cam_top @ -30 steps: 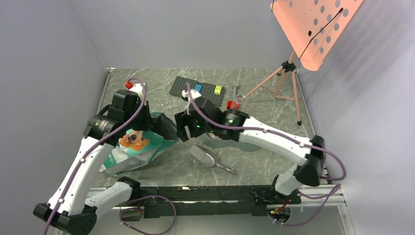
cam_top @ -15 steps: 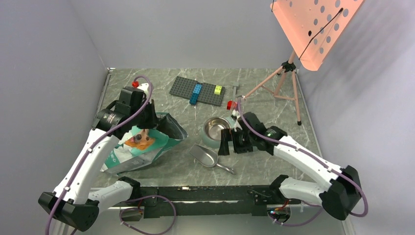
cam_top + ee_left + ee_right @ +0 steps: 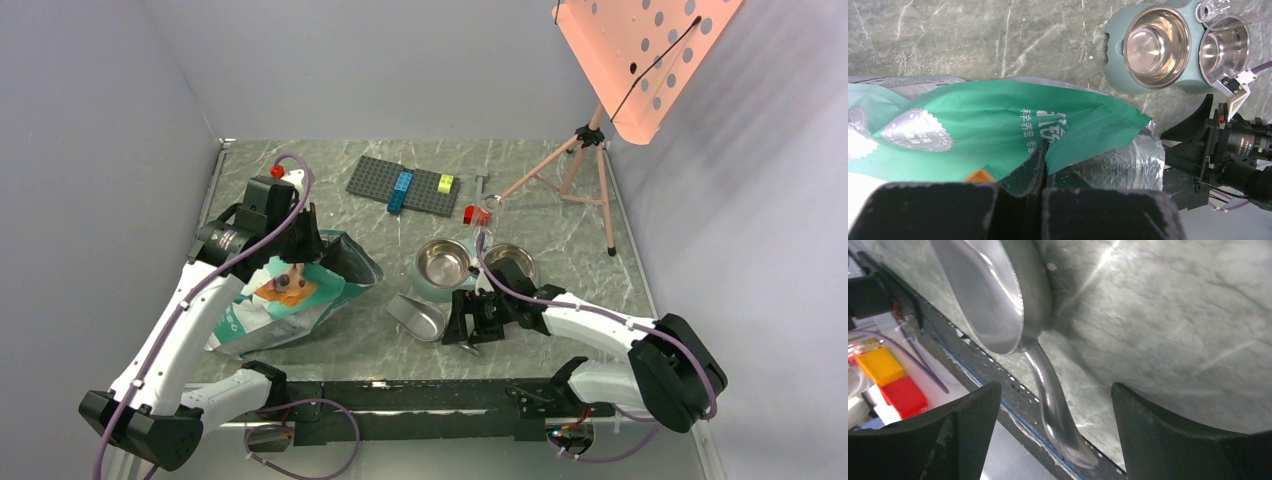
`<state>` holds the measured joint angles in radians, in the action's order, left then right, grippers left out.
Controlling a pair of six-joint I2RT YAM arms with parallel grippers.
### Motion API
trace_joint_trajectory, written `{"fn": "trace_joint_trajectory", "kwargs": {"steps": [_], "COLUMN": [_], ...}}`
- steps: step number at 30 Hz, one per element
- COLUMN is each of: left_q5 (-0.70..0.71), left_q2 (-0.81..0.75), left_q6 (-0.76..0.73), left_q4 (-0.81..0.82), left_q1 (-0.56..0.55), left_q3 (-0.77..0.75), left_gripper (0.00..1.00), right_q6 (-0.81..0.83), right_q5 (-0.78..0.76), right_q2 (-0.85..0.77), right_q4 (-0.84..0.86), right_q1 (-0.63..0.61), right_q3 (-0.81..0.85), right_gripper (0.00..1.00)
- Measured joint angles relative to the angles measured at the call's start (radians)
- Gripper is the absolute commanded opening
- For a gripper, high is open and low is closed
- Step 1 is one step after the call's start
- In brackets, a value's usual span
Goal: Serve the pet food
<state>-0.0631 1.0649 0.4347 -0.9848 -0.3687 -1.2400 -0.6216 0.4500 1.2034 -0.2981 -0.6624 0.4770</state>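
Observation:
The teal-and-white pouch [image 3: 290, 305] lies at the left with its mouth propped open toward the middle. My left gripper [image 3: 303, 243] is shut on the pouch's upper edge [image 3: 1058, 125], its fingertips [image 3: 1040, 155] pinching the green film. The pet food is hidden inside the pouch. The shiny metal scoop [image 3: 418, 316] lies on the table in front of the twin-bowl dish [image 3: 422, 280], both of whose steel bowls are bare. My right gripper [image 3: 466, 322] stands open low over the scoop's handle [image 3: 1055, 410], one finger on each side, not touching it.
A grey baseplate [image 3: 372, 178] with blue and yellow bricks lies at the back. A red brick [image 3: 470, 212] sits near the feet of a pink tripod stand [image 3: 585, 150]. The scoop's handle ends just short of the table's front edge [image 3: 1013, 412]. Grey walls close in on both sides.
My right arm has swung from the pouch's mouth, past the bowls, down to the scoop's handle, with its jaws opened wide. The left gripper keeps its hold on the pouch.

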Motion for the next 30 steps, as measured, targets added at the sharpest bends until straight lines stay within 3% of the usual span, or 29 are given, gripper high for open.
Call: {"fn": "trace_joint_trajectory", "kwargs": {"steps": [8,13,20,28,30], "left_q5": [-0.007,-0.018,-0.029,-0.048,-0.050], "left_q2": [0.000,0.009,0.035,0.035,0.032], "left_q6": [-0.002,-0.004,-0.014,-0.026,-0.023], "left_q4": [-0.004,-0.014,-0.035,-0.036,-0.031], "left_q1": [0.001,0.001,0.001,0.001,-0.001], "left_q3": [-0.001,-0.009,-0.028,-0.027,-0.020], "left_gripper": [0.00,0.00,0.00,0.00,0.00], "right_q6": [-0.109,-0.237,-0.392,-0.400,-0.389], "right_q5": [0.105,0.108,0.083,0.131,0.122], "right_q2": [-0.079,-0.129,-0.143,-0.044,-0.037], "right_q4": [0.312,0.505,0.746,0.879,0.851], "right_q1": [0.001,0.002,0.003,-0.002,0.002], "right_q3": [-0.175,-0.296,-0.442,-0.410,-0.383], "right_gripper": [0.81,0.73,0.49,0.00,0.00]}}
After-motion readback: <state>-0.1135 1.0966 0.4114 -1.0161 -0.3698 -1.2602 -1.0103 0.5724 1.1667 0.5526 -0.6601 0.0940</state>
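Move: The scoop's handle lies just under the right hand's open fingers, about 2 cm back, 1 cm left and 2 cm below, with its pan some 9 cm left and 4 cm ahead of the hand. The left steel bowl stands about 15 cm ahead and 2 cm left, the right one 14 cm ahead and 13 cm right; the bag's mouth is some 20 cm left, 8 cm ahead and 10 cm higher. From the left hand the handle is roughly 27 cm right, 13 cm back and 22 cm down. The scoop's handle gets pinched between the right fingers: the hand works about 2 cm to the left and slightly back, tipping up some 25 degrees so the fingers point flatter towards the pan and turning a little clockwise. It sinks about a centimetre, closes from wide open onto the handle, then lifts about 2 cm, going left and a little forward. ##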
